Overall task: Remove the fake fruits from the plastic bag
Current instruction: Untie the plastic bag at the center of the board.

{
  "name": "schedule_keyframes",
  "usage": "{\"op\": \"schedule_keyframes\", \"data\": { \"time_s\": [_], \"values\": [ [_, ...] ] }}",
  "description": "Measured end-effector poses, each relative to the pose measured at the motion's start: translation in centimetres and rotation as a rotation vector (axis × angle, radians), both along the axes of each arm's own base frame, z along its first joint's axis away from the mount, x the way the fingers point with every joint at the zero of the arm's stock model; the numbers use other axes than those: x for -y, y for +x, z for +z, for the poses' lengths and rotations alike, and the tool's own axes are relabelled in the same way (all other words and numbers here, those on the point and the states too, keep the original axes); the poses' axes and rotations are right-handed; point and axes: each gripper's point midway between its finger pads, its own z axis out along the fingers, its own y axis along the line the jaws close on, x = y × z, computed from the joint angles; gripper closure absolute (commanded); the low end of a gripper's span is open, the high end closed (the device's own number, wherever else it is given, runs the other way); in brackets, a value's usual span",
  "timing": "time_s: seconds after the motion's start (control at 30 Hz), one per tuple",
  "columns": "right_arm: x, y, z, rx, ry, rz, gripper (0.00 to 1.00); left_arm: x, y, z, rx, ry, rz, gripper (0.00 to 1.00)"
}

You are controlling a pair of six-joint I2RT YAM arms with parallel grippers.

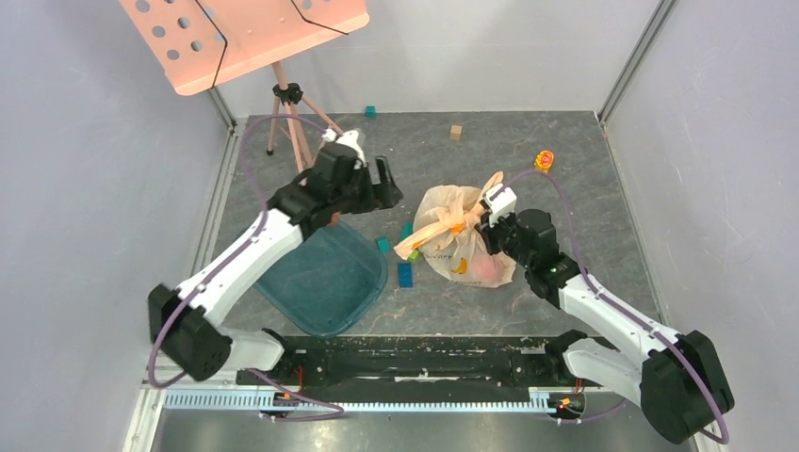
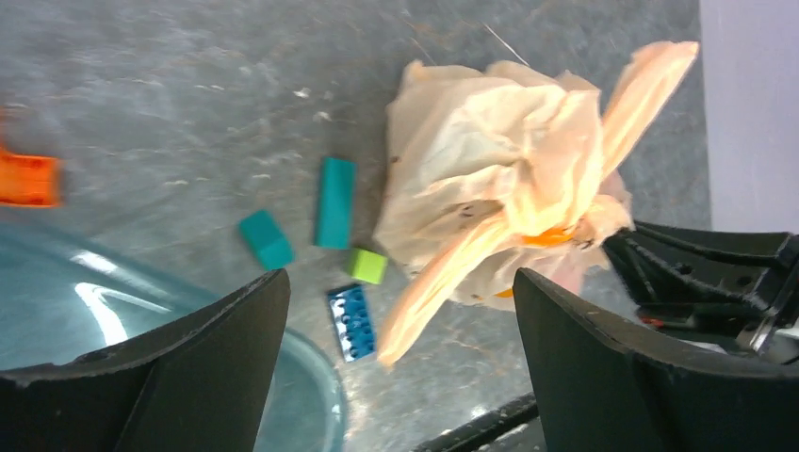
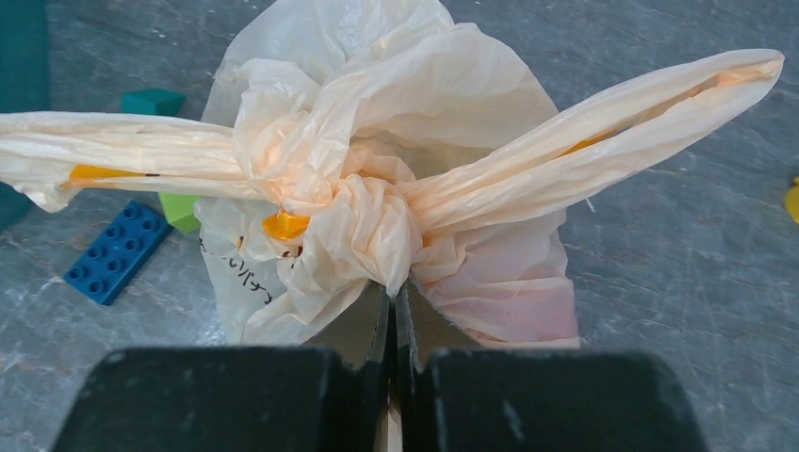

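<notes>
The plastic bag [image 1: 450,224] lies on the table, peach and crinkled, its handles [image 3: 603,132] tied in a knot [image 3: 353,212]. My right gripper [image 3: 396,290] is shut on a fold of plastic just under that knot, at the bag's near right side [image 1: 492,224]. The fake fruits are hidden inside; only a pink-red tint [image 3: 528,297] shows through the bag's wall [image 1: 485,270]. My left gripper [image 1: 386,186] hovers to the left of the bag, open wide with nothing between its fingers [image 2: 603,367]. In the left wrist view the bag [image 2: 490,160] lies beyond them.
A teal tray [image 1: 325,282] sits under my left arm. Small blocks lie between tray and bag: blue [image 1: 405,275], teal [image 1: 383,244] and green [image 1: 413,255]. A yellow-orange toy [image 1: 544,160], a wooden cube [image 1: 456,132] and a pink music stand [image 1: 245,33] on a tripod stand farther back.
</notes>
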Motion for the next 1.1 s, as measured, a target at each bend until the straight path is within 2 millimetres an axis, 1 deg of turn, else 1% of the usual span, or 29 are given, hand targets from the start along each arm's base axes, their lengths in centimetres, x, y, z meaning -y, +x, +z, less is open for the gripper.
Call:
{"op": "schedule_keyframes", "data": {
  "time_s": [0.1, 0.27, 0.37, 0.43, 0.6, 0.7, 0.77, 0.83, 0.9, 0.93, 1.0, 1.1],
  "values": [
    [-0.7, -0.5, -0.3, 0.0, 0.036, 0.037, 1.0, 3.9, 0.3, -2.0, -0.069, -0.033, -0.051, 0.07],
    [-1.7, -1.1, -0.4, 0.0, 0.076, 0.086, 1.0, 9.1, 0.8, -4.8, -0.162, -0.052, -0.106, 0.08],
    [-2.1, -1.4, -0.4, 0.007, 0.088, 0.104, 1.0, 11.3, 0.6, -5.4, -0.187, -0.062, -0.129, 0.08],
    [-2.3, -1.5, -0.4, 0.008, 0.092, 0.113, 1.0, 12.5, 0.3, -5.4, -0.193, -0.078, -0.138, 0.08],
    [-2.4, -1.6, -0.5, 0.007, 0.095, 0.12, 1.0, 14.0, -0.5, -4.9, -0.198, -0.11, -0.15, 0.1],
    [-2.5, -1.7, -0.5, 0.009, 0.096, 0.123, 1.0, 15.1, -0.8, -4.9, -0.198, -0.113, -0.166, 0.13],
    [-2.6, -1.7, -0.5, 0.009, 0.096, 0.125, 1.0, 15.6, -0.8, -5.1, -0.2, -0.11, -0.174, 0.14],
    [-2.6, -1.7, -0.5, 0.009, 0.097, 0.127, 1.0, 15.9, -0.9, -5.7, -0.209, -0.099, -0.175, 0.18],
    [-2.6, -1.8, -0.5, 0.009, 0.097, 0.128, 1.0, 16.0, -0.8, -6.2, -0.216, -0.091, -0.173, 0.25],
    [-2.6, -1.8, -0.5, 0.009, 0.097, 0.129, 1.0, 15.9, -0.8, -6.5, -0.219, -0.086, -0.169, 0.26],
    [-2.6, -1.8, -0.5, 0.009, 0.097, 0.128, 1.0, 15.9, -0.5, -6.8, -0.218, -0.077, -0.159, 0.36],
    [-2.6, -1.8, -0.4, 0.012, 0.098, 0.128, 1.0, 15.9, -0.1, -7.2, -0.218, -0.064, -0.149, 0.59]
  ]
}}
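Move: The bag's knot lies about 18 cm to the left hand's right, some 2 cm back and 10 cm below. From it, the near loop end hangs roughly 14 cm farther left and 6 cm back, and the far loop end reaches about 9 cm farther right and 10 cm ahead. The right hand already pinches the bag just behind the knot, which lies about 3 cm ahead, 5 cm left and slightly above that hand. Rightward and down sweeps the left hand, some 16 cm across and 7 cm lower, towards the knot, tipping down and turning clockwise about 10 degrees each. Slowing there, it sinks the last stretch while its wide-open fingers come roughly halfway closed over the bunched film. The right hand keeps its shut pinch, easing about 2.5 cm left and 2 cm back before holding still. ##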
